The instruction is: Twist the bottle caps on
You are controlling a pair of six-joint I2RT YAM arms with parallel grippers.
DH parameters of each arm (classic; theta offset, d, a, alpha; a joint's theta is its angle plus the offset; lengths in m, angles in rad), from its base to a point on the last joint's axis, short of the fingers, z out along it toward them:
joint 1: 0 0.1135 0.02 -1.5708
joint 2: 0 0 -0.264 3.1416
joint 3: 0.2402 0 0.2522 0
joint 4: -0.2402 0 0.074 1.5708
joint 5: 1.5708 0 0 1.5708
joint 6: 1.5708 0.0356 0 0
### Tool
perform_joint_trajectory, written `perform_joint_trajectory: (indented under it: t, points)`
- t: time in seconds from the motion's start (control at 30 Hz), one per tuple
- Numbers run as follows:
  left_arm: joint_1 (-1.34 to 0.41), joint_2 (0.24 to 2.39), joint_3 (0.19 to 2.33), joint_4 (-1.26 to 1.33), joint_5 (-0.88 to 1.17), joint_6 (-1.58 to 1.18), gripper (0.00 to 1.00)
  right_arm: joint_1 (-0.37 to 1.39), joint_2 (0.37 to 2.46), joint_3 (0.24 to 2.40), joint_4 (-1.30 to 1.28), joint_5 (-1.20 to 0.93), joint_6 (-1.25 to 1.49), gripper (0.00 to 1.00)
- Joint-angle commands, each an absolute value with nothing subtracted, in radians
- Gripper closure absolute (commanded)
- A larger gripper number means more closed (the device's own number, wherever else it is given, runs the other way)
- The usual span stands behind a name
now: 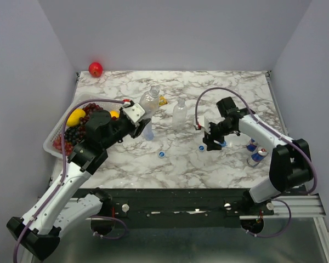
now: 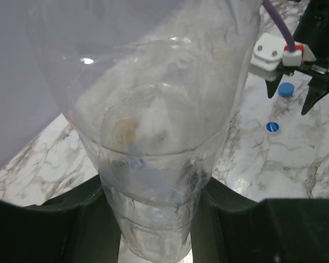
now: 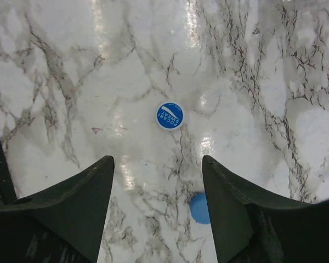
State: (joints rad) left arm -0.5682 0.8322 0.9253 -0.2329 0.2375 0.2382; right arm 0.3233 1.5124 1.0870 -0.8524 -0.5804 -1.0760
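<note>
My left gripper (image 1: 145,118) is shut on a wide clear bottle (image 1: 150,101), lifted and tilted near the basket. In the left wrist view this bottle (image 2: 153,126) fills the frame, with both black fingers (image 2: 230,219) pressed on its sides. A second clear bottle (image 1: 179,113) stands upright mid-table. A bluish bottle (image 1: 148,133) shows partly under the left gripper. My right gripper (image 1: 210,143) hangs open just above the table, holding nothing. A plain blue cap (image 3: 198,208) lies by its right finger, and a printed blue cap (image 3: 170,116) lies further ahead. A third cap (image 1: 223,144) lies well to the left of that gripper.
A white basket (image 1: 50,143) of fruit sits at the left, under the left arm. A red apple (image 1: 95,69) lies in the far left corner. Blue-and-silver cans (image 1: 255,151) stand by the right arm. A small yellow thing (image 1: 162,101) lies behind the held bottle.
</note>
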Motion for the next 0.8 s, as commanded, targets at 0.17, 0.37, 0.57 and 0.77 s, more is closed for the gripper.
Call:
perform_joint_trajectory:
  t: [0.17,0.37,0.57,0.77]
  points:
    - [-0.540,0.833,0.973,-0.290,0.391,0.313,0.98,0.409,1.712,1.086,-0.635,-0.460,-1.209,0.33]
    - [-0.529,0.830,0.959,-0.287,0.367,0.314,0.98,0.436,1.736,1.068,-0.670,-0.457,-1.279,0.38]
    - [-0.517,0.833,0.951,-0.268,0.347,0.319,0.98,0.449,1.736,1.051,-0.660,-0.434,-1.281,0.47]
    - [-0.517,0.838,0.946,-0.268,0.348,0.322,0.97,0.462,1.738,1.045,-0.655,-0.420,-1.296,0.52]
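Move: The bottle cap with the printed blue-and-white top lies about 2 cm ahead of the right hand, 3 cm to its left and 8 cm below it. From that printed cap, the plain blue cap is roughly 9 cm right and 2 cm farther out, the far-left cap some 16 cm left and 3 cm nearer, and the standing bottle around 10 cm left and 11 cm farther out. From the left hand, the printed cap is about 3 cm ahead, 21 cm right and 30 cm below. The printed bottle cap is approached from above by the open right hand, which sinks about 7 cm, mostly early on, easing some 2 cm forward and 2 cm left, then almost stops with its fingertips on either side of the cap. The fingers tip a little steeper and turn roughly 15 degrees counter-clockwise while narrowing from about three quarters to half open, not yet shut on it. ##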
